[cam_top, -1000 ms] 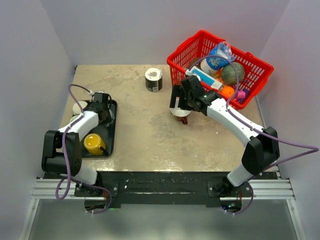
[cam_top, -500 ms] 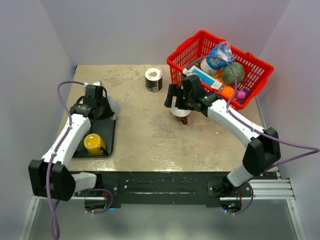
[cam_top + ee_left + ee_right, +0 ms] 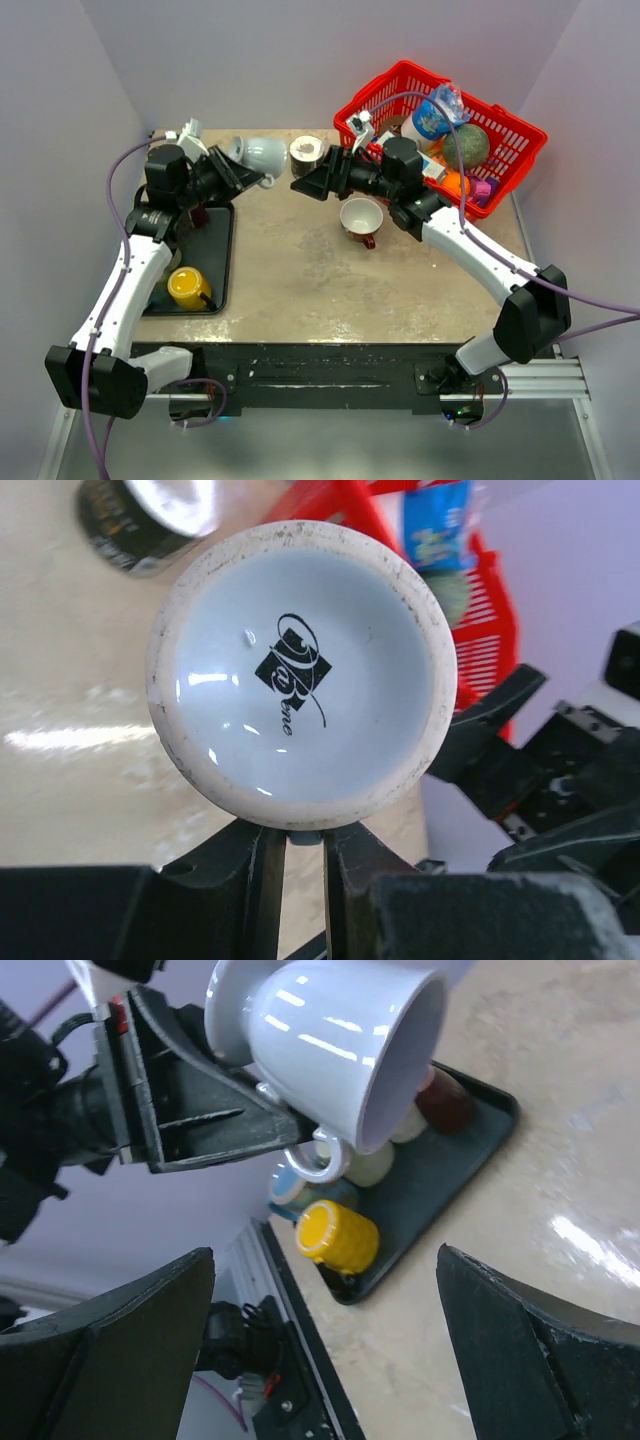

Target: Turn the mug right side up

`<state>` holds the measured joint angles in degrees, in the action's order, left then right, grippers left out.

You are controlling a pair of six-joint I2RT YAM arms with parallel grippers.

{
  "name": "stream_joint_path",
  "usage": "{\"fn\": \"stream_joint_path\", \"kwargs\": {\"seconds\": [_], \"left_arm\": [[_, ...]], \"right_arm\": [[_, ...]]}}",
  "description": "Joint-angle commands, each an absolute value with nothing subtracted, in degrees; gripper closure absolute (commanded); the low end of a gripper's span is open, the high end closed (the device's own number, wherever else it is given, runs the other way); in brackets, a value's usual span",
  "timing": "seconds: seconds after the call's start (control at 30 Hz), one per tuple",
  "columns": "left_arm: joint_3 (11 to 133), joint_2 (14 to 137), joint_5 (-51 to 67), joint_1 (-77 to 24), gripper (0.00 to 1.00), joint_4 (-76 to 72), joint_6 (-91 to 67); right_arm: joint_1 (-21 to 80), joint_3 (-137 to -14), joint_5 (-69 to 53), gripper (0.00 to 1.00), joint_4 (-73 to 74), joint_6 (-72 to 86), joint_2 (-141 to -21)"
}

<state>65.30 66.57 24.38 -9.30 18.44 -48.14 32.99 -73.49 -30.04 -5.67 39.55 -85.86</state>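
Observation:
The white mug [image 3: 258, 153] hangs in the air over the table's back left, lying on its side. Its base [image 3: 300, 670] faces the left wrist camera and its mouth [image 3: 340, 1045] tips toward the right arm. My left gripper [image 3: 232, 172] is shut on the mug's handle, which is pinched between the fingers [image 3: 305, 840] just under the base. My right gripper [image 3: 312, 184] is raised off the table, points left at the mug and stands wide open [image 3: 322, 1260] with nothing between its fingers, a short gap away from the mug.
A black tray [image 3: 215, 270] at the left holds a yellow cup [image 3: 187, 287] and other cups. A red-handled cup [image 3: 360, 217] stands upright mid-table. A dark can [image 3: 306, 152] sits at the back. A red basket [image 3: 520, 140] of groceries fills the back right.
The left arm lifted the white mug off the tray and swung it up toward the back centre. The right gripper left the red-handled cup, rose and turned left to face the mug.

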Motion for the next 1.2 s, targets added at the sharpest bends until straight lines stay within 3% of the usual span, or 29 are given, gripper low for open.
{"fn": "stream_joint_path", "kwargs": {"seconds": [0.0, 0.4, 0.6, 0.77, 0.93, 1.17], "left_arm": [[70.75, 65.83, 34.53, -9.49, 1.0, -1.91, -58.08], [68.91, 65.65, 33.31, -10.28, 1.0, -20.21, -67.32], [68.82, 66.62, 33.4, -10.72, 1.0, -21.8, -68.2], [68.64, 67.06, 33.66, -11.07, 1.0, -21.36, -68.2], [68.2, 67.06, 33.57, -11.43, 1.0, -21.01, -68.03], [66.89, 67.06, 33.22, -11.95, 1.0, -21.0, -67.5]], "right_arm": [[32.96, -76.46, -38.93, 0.05, -21.25, 45.61, -86.74], [33.75, -80.07, -41.66, 0.09, -38.13, 60.46, -91.58], [33.75, -82.35, -41.22, 0.22, -45.33, 69.33, -95.88], [33.75, -84.73, -39.82, 0.26, -46.85, 71.02, -97.73], [33.75, -84.29, -38.41, 0.4, -48.51, 72.24, -98.0], [33.84, -83.85, -36.04, 0.45, -50.71, 74.0, -98.35]]}}
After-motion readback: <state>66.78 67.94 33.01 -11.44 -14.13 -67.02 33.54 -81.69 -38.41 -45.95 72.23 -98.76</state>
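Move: The pale mug's handle, already pinched in the left fingers, lies about 9 cm to the right gripper's left, level with it fore and aft and some 2 cm lower. From the left gripper, the open right gripper is thus about 9 cm to the right, 2 cm up. Far below, roughly 28 cm down from the right gripper, the red mug stands about 13 cm to its right, and the black-and-white can 12 cm ahead and 3 cm right. Keep the left grip on the handle and raise the mug about 13 cm, drifting a little right while tipping the fingers up some 30 degrees. Bring the right gripper up alongside about 11 cm and leftward towards the handle, rolling its fingertips upward, and close it to roughly half open around the handle's free end, without gripping yet. ##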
